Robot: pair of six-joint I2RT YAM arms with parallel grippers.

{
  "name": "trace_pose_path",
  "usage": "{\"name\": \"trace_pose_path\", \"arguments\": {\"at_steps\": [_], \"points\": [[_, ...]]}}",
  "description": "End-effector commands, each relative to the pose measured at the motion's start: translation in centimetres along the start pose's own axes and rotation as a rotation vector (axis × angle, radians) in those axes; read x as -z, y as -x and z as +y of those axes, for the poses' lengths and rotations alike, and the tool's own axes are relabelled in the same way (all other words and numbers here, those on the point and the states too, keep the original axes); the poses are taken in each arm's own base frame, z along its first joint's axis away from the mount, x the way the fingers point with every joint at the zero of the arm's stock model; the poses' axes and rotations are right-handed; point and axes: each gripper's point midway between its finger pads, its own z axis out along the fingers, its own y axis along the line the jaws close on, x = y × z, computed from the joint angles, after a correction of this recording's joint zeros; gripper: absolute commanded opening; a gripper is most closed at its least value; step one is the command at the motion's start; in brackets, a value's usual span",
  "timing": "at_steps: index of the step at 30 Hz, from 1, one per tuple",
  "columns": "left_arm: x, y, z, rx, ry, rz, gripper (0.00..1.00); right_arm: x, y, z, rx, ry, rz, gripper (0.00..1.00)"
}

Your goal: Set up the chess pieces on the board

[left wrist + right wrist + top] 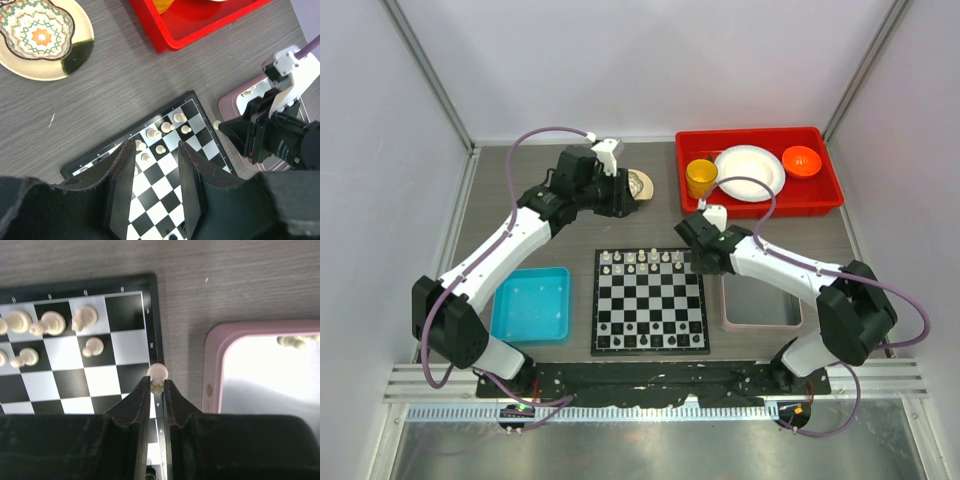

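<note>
The board (650, 300) lies between the arms, with cream chess pieces (640, 261) on its two far rows and dark ones on the two near rows. My right gripper (157, 383) is shut on a small cream piece (158, 371), held just above the board's (75, 340) right border near the far right corner. From above, that gripper (696, 260) sits at this same corner. My left gripper (155, 146) hangs open beyond the board's (170, 185) far side with nothing between its fingers. From above, it (623, 203) hovers beyond the far edge.
A pink-rimmed grey tray (216, 340) right of the board holds a few more cream pieces (294, 341). A patterned dish (42, 37) sits behind the left gripper. The red bin (820, 200) with plate and cups is far right, and a blue bin (530, 305) is left.
</note>
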Motion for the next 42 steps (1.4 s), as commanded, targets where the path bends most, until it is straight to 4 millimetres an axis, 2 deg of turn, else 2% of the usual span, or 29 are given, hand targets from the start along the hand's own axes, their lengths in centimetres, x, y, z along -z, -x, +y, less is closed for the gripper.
{"name": "trace_pose_path", "arguments": {"at_steps": [1,7,18,26,36,38,42], "points": [[0.1,1.1,-0.1,-0.002,-0.011,-0.041,0.43,0.7,4.4,0.8,-0.002,0.024,-0.091,0.13],[0.0,1.0,0.0,-0.002,-0.007,-0.038,0.43,-0.9,5.6,1.7,-0.008,0.060,-0.071,0.13],[0.0,1.0,0.1,-0.002,-0.002,-0.038,0.43,-3.3,5.3,2.9,0.007,0.076,-0.024,0.12],[0.1,1.1,0.1,-0.004,-0.002,-0.041,0.43,-3.8,5.3,3.5,0.006,0.090,-0.015,0.12],[0.1,1.1,0.1,-0.004,-0.003,-0.039,0.43,-4.3,5.3,3.2,0.003,0.084,-0.011,0.12],[0.1,1.1,0.2,-0.003,-0.002,-0.040,0.43,-4.4,5.1,3.3,0.004,0.086,-0.006,0.15],[0.0,1.0,0.2,-0.001,-0.002,-0.036,0.43,-4.5,5.1,3.4,0.001,0.099,-0.004,0.27]]}}
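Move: Forward and to the left of the right hand, which already holds a white piece, is the empty far-right corner square of the board: about 6 cm ahead, 2 cm left and 4 cm below. A standing white piece is on the next square, 3 cm left of that corner, and a pawn stands 3 cm nearer than this piece. The pink tray's middle is roughly 14 cm right of the hand and 4 cm back. From the left hand the corner square lies some 15 cm right, 2 cm back and 21 cm down. Carrying the held white piece to the far-right corner square, the right hand goes about 6 cm forward, first rising a little, then sinking some 3 cm to bring the piece's foot down onto the board. It ends with a slow 2 cm creep left and slightly forward, hardly turning the wrist; at the very end the grip just begins to ease, fingers still around the piece. ##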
